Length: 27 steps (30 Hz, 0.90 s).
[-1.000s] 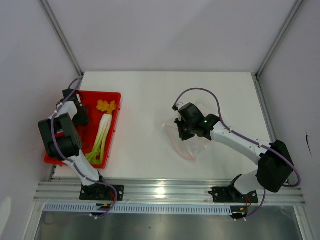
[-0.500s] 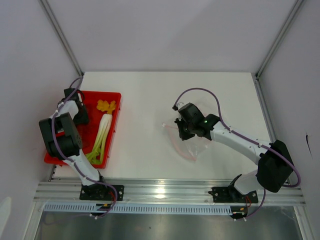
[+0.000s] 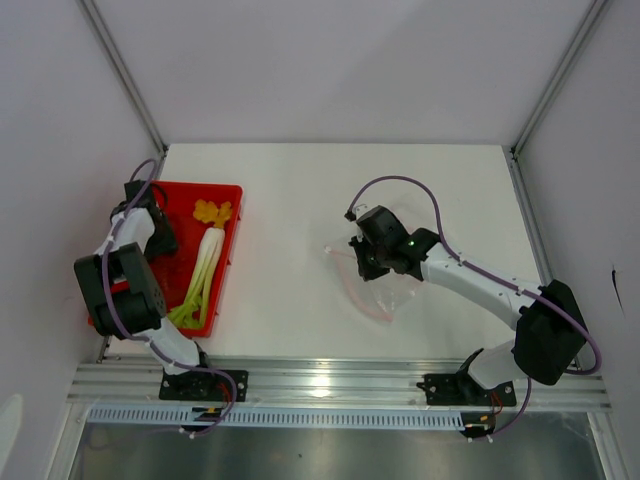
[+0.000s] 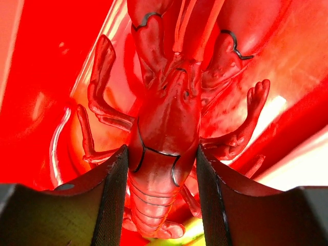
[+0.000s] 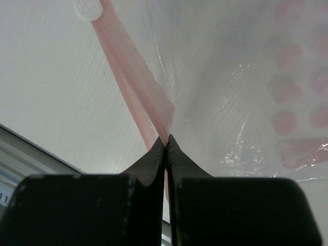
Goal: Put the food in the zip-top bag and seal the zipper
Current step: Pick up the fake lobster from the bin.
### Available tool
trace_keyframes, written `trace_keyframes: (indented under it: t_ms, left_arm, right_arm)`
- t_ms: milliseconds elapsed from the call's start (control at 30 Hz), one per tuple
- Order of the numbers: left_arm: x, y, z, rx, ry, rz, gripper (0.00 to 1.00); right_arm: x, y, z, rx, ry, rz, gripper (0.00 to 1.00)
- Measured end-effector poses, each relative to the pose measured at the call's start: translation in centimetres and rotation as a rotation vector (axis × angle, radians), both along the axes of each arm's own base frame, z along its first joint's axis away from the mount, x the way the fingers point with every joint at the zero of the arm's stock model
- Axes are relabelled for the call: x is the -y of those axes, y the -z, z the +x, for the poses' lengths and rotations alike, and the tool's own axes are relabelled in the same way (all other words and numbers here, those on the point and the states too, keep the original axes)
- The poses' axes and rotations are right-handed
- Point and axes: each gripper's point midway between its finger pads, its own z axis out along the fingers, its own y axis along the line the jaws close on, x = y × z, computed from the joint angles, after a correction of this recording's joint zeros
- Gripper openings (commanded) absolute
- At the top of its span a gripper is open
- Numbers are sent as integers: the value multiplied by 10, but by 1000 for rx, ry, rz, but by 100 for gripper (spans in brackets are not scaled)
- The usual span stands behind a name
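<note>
The red lobster lies in the red tray. My left gripper stands over it, one finger against each side of its body, shut on it. In the top view my left gripper hides the lobster. A yellow-orange piece and a white and light green leek also lie in the tray. The clear zip-top bag lies on the table. My right gripper is shut on its pink zipper strip, below the white slider tab.
The red tray stands at the table's left edge beside the left wall. A metal rail runs along the near edge. The white table lies between tray and bag.
The left arm's elbow has shifted a little toward the near edge while its gripper stays over the tray's far left. The right arm and the bag have not moved.
</note>
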Motion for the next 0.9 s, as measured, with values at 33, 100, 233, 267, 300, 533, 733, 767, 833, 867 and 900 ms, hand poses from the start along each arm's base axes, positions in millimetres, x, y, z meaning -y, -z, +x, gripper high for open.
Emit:
trace_keyframes:
  t_ms: [33, 100, 233, 267, 300, 533, 733, 767, 833, 867, 900]
  left_arm:
    - [1, -3, -3, 3, -10, 0, 1]
    - [1, -10, -7, 9, -30, 5, 1]
    - [3, -22, -13, 28, -61, 9, 1]
    - [4, -24, -14, 30, -69, 7, 0]
    - [5, -27, -16, 34, -73, 6, 1]
    - [21, -63, -18, 123, -73, 13, 1]
    - [55, -99, -13, 219, 22, 23, 0]
    - [60, -105, -14, 235, 34, 22, 1]
    - [68, -116, -16, 271, 51, 21, 0]
    - [71, -121, -18, 286, 56, 21, 0]
    - [73, -126, -21, 300, 63, 21, 0]
  right_arm:
    - [0, 0, 0, 0, 0, 0, 0]
    - [0, 0, 0, 0, 0, 0, 0]
    - [0, 0, 0, 0, 0, 0, 0]
    - [0, 0, 0, 0, 0, 0, 0]
    - [0, 0, 0, 0, 0, 0, 0]
    - [0, 0, 0, -2, 1, -2, 0]
    - [3, 3, 0, -16, 9, -26, 0]
    - [3, 1, 1, -16, 11, -28, 0]
    - [3, -3, 3, -11, 14, -26, 0]
    - [2, -5, 4, -7, 17, -24, 0]
    - [2, -8, 5, -3, 18, -21, 0]
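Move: Still gripping the fake lobster low in the red bin, the left hand has the zip-top bag's middle roughly 57 cm to its right, about 4 cm nearer the base and a little lower. In the bin, the yellow piece lies some 15 cm right and 8 cm ahead, and the celery about 12 cm right and 7 cm back, both slightly below. From the right hand, the bag's middle is about 9 cm right, 4 cm ahead and 8 cm below. Lifting the fake lobster by its body between both fingers, the left hand climbs about 12 cm, nearly straight up at first, then slanting some 7 cm right towards the bag, while the fingers swing forward a good 15 degrees. Its grip stays unchanged. The right hand keeps the bag's zipper edge pinched almost in place. ##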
